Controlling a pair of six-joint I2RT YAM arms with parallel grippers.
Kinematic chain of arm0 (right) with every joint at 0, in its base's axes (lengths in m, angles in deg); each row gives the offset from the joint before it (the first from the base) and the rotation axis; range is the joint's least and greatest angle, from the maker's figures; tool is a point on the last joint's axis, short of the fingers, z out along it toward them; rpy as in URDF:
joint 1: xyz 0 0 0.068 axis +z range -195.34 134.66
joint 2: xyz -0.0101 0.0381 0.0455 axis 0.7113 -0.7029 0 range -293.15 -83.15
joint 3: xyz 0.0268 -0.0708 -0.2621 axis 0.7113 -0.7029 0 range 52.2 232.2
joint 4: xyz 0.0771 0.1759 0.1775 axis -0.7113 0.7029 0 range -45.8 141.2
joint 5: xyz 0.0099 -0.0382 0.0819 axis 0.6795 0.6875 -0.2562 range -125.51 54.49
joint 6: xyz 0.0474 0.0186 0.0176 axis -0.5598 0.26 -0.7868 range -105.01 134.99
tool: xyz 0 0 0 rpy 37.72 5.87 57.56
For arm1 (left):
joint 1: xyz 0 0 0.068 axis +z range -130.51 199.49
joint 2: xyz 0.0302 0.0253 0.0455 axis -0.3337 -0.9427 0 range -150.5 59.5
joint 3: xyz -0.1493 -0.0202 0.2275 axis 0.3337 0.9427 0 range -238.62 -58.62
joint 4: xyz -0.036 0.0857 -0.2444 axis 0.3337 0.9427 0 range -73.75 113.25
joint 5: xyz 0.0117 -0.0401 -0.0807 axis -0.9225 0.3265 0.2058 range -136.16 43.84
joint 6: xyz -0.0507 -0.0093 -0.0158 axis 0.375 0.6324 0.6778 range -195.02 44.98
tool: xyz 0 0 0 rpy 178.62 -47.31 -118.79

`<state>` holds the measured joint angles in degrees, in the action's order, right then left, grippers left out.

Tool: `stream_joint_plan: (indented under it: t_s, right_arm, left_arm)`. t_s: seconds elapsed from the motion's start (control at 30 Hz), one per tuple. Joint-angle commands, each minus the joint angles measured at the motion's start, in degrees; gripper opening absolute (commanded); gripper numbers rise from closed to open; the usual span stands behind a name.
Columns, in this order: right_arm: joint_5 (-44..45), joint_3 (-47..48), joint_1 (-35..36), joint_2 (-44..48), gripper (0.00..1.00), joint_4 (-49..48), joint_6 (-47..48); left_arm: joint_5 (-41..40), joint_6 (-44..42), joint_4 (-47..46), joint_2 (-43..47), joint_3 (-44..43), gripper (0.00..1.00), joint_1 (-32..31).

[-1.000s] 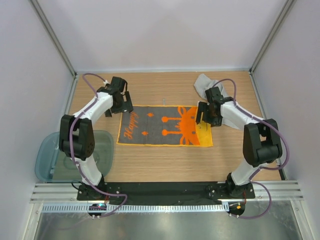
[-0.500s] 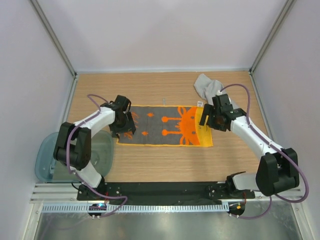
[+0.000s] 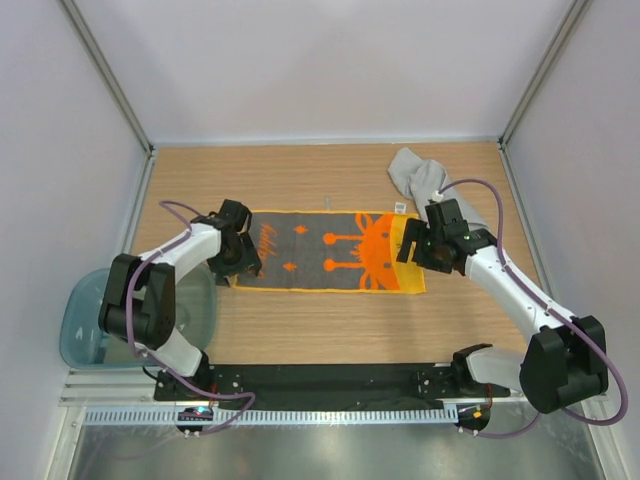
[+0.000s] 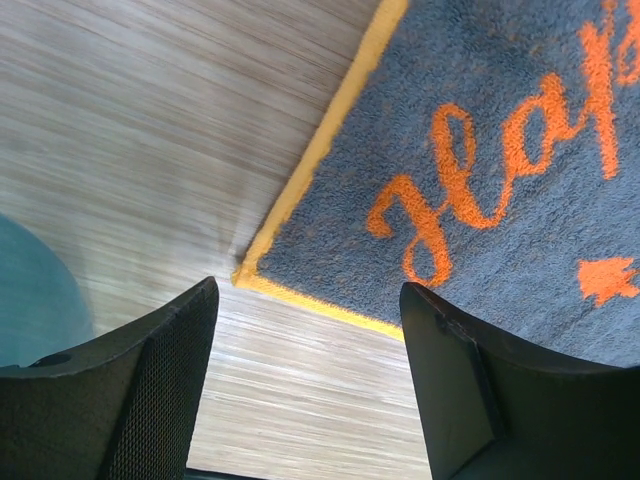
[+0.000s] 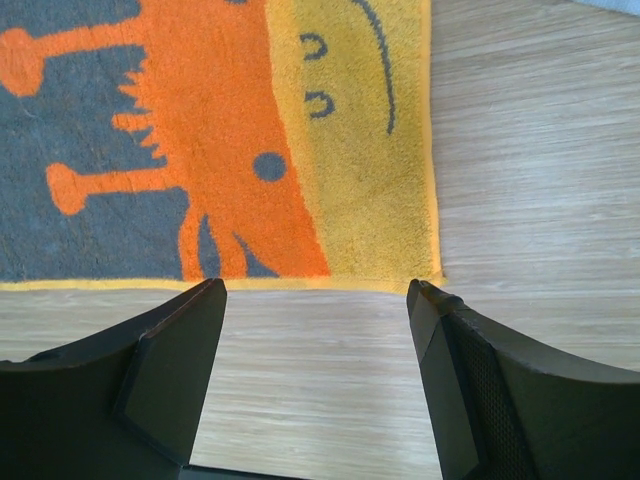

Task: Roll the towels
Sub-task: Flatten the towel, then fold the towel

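A towel point(image 3: 330, 250) with a dark grey field, orange figures and a yellow border lies flat across the middle of the table. Its near left corner point(image 4: 250, 272) shows in the left wrist view, just beyond my left gripper point(image 4: 308, 292), which is open and holds nothing. In the top view that left gripper point(image 3: 243, 262) sits low over the corner. My right gripper point(image 3: 413, 246) hovers at the towel's near right corner point(image 5: 425, 272); the right gripper point(image 5: 315, 288) is open over the towel's yellow end. A second towel point(image 3: 415, 175), light grey, lies crumpled at the back right.
A translucent teal tub point(image 3: 75, 325) stands at the near left, partly under the left arm, and its rim point(image 4: 30, 290) shows in the left wrist view. White walls and metal posts enclose the table on three sides.
Both grippers have come from the towel's far corners toward its near edge. The left one crossed to the near left corner and its jaws narrowed a little; the right stayed open.
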<state>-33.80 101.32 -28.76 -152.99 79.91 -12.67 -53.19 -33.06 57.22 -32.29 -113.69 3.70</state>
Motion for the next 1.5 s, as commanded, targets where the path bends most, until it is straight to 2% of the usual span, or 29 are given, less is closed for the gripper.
stream_joint_plan:
  t_s: [0.0,0.1,0.23,0.27,0.4,0.5,0.6,0.63,0.77,1.03,1.2,1.33,1.47]
  right_arm:
    - [-2.84,0.01,1.0,1.82,0.81,0.24,-0.47]
    - [-3.47,0.09,1.17,1.47,0.81,0.16,-0.38]
    - [-3.82,0.27,1.35,0.85,0.81,0.16,-0.29]
    - [-3.91,0.18,1.26,0.76,0.81,0.07,-0.2]
    - [-3.91,0.18,1.96,0.67,0.81,0.16,-0.2]
    - [-3.65,0.1,2.4,0.41,0.81,0.16,-0.11]
    - [-3.39,0.01,2.84,-0.2,0.81,0.16,-0.2]
    - [-3.3,0.09,2.93,-0.29,0.81,-0.02,-0.29]
    - [-2.16,0.18,3.02,-0.91,0.81,0.16,-0.29]
    - [10.23,-0.95,2.93,-0.47,0.78,3.58,-6.52]
    - [13.4,-3.94,2.85,-0.82,0.7,4.29,-10.13]
    - [14.37,-5.26,2.93,-3.09,0.59,2.01,-10.66]
    - [14.72,-5.35,2.93,-6.69,0.56,0.33,-10.75]
  left_arm:
    - [-3.87,-0.21,0.69,2.49,1.28,0.74,1.99]
    - [-3.26,-0.29,-0.1,1.8,1.63,0.72,2.17]
    - [-2.2,0.41,-0.98,0.39,2.51,0.61,2.08]
    - [-2.38,0.67,-1.33,0.29,2.77,0.56,2.17]
    - [-2.03,1.2,-2.21,0.29,4.27,0.54,2.17]
    - [-1.41,1.46,-3.26,0.21,5.23,0.48,2.08]
    - [-1.06,1.46,-4.49,-0.32,6.11,0.37,2.08]
    - [-1.06,1.38,-4.76,-0.58,6.11,0.24,2.17]
    - [-0.71,0.59,-5.46,-1.73,5.59,0.0,2.08]
    - [2.8,-1.0,-5.64,-1.11,3.22,0.0,1.99]
    - [6.23,-2.23,-5.73,-0.94,2.07,0.0,2.08]
    - [8.33,-3.1,-5.73,-0.76,1.54,0.0,1.99]
    - [10.28,-3.28,-5.81,-0.67,1.54,0.0,1.99]
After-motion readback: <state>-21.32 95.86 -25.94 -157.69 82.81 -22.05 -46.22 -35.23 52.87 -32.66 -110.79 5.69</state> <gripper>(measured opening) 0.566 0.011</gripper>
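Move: The towel's near-left corner is just under my open left fingers, about 2 cm left, 1 cm back and 1 cm below; the blue bin's middle is about 22 cm left of that hand and 8 cm back. For my right hand, the towel's near-right corner is roughly 4 cm right, 3 cm back and 9 cm down, with the crumpled grey towel some 17 cm ahead and 7 cm right. I ease my left hand about 1 cm left, back and down onto the near-left corner, shut the fingers on it and, keeping the pinch, draw it some 2 cm right. My right hand drifts 2 cm left, then swings about 5 cm right, 5 cm down and a little back towards the near-right corner, turning some 15 degrees clockwise, tipping down and partly closing, still above the cloth. ##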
